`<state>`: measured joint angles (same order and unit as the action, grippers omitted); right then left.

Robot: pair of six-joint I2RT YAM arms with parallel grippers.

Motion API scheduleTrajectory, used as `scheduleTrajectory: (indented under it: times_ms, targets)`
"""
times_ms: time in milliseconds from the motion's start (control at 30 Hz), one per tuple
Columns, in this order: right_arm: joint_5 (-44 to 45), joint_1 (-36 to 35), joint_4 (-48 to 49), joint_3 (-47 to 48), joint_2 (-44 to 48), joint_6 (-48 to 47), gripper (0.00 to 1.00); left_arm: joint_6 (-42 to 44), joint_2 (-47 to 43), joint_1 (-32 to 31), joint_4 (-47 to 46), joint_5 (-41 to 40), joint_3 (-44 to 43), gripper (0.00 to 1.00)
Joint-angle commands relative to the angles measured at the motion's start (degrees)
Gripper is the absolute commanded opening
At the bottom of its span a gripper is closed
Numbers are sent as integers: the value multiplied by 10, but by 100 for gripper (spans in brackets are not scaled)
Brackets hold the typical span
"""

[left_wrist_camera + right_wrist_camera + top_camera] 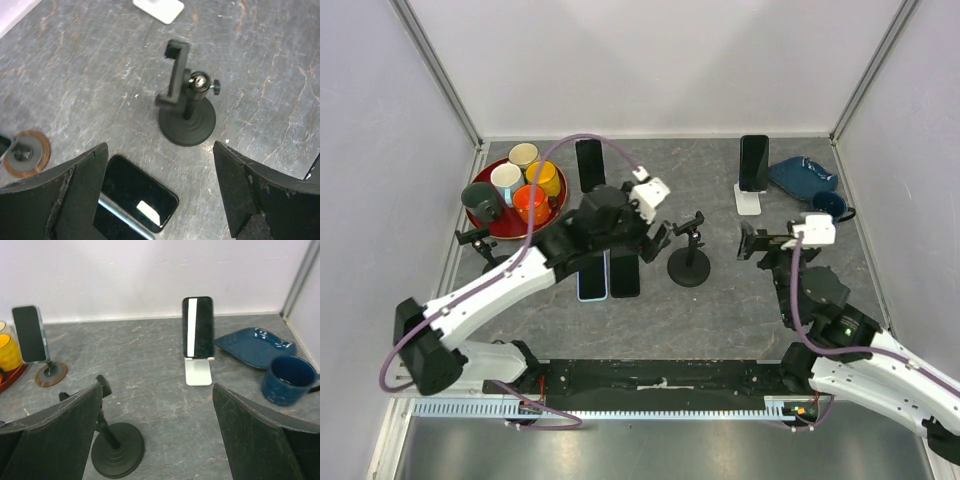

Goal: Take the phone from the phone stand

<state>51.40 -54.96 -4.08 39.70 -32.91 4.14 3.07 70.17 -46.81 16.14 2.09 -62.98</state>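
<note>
A dark phone leans upright on a white phone stand at the back right. A second phone stands on a round brown-based stand at the back left. The black clamp stand in the middle holds nothing. Two phones lie flat side by side on the table, left of it. My left gripper hangs open above the end of one flat phone, just short of the black stand. My right gripper is open and empty, facing the white stand from a distance.
A red tray with several mugs sits at the back left. A blue plate and a blue mug lie right of the white stand. White walls close the table on three sides.
</note>
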Motion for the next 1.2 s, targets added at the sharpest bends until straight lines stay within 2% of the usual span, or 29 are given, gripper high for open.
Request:
scheduleTrajectory:
  times_ms: [0,233,467,567,667,767,1167]
  targets:
    - [53,-1,-2,-23,66,-8,98,90,84,-55,56,-15,-86,91]
    - [57,-1,3,-32,99,-4,98,108,189,-65,68,-88,-165,85]
    - [54,-1,3,-38,94,2,98,134,266,-64,103,-109,-239,73]
    - [54,-1,3,-38,95,2,98,141,296,-64,122,-118,-260,61]
    - [53,-1,3,-38,95,1,98,144,320,-65,136,-131,-274,45]
    - [56,-1,3,-39,96,1,98,139,327,-65,142,-109,-278,43]
    - [56,-1,3,-41,86,0,98,124,350,-65,165,-54,-282,43]
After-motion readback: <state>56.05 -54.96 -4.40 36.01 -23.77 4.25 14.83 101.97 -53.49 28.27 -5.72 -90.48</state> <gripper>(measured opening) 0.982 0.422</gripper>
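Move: The clamp atop the empty phone stand is the left hand's target, some 6 cm ahead, 8 cm to its right and 6 cm below. On the table some 20 cm beneath that hand lie the black phone, about 4 cm ahead and 7 cm left, and the blue-edged phone, 4 cm ahead and 15 cm left. The white stand's phone is roughly 23 cm ahead, 23 cm right and 11 cm lower. From the right hand, the clamp is about 10 cm ahead, 15 cm left and 12 cm below. The left fingers end pinching the near, lower end of the phone stand's clamp, having closed from nearly wide to under half. That hand first swings right and down, then forward, about 9 cm right, 6 down and 5 forward in all, rolling some 20 degrees left side up. The right hand, still open, eases 4 cm right and a little back, away from the stand, then waits. ##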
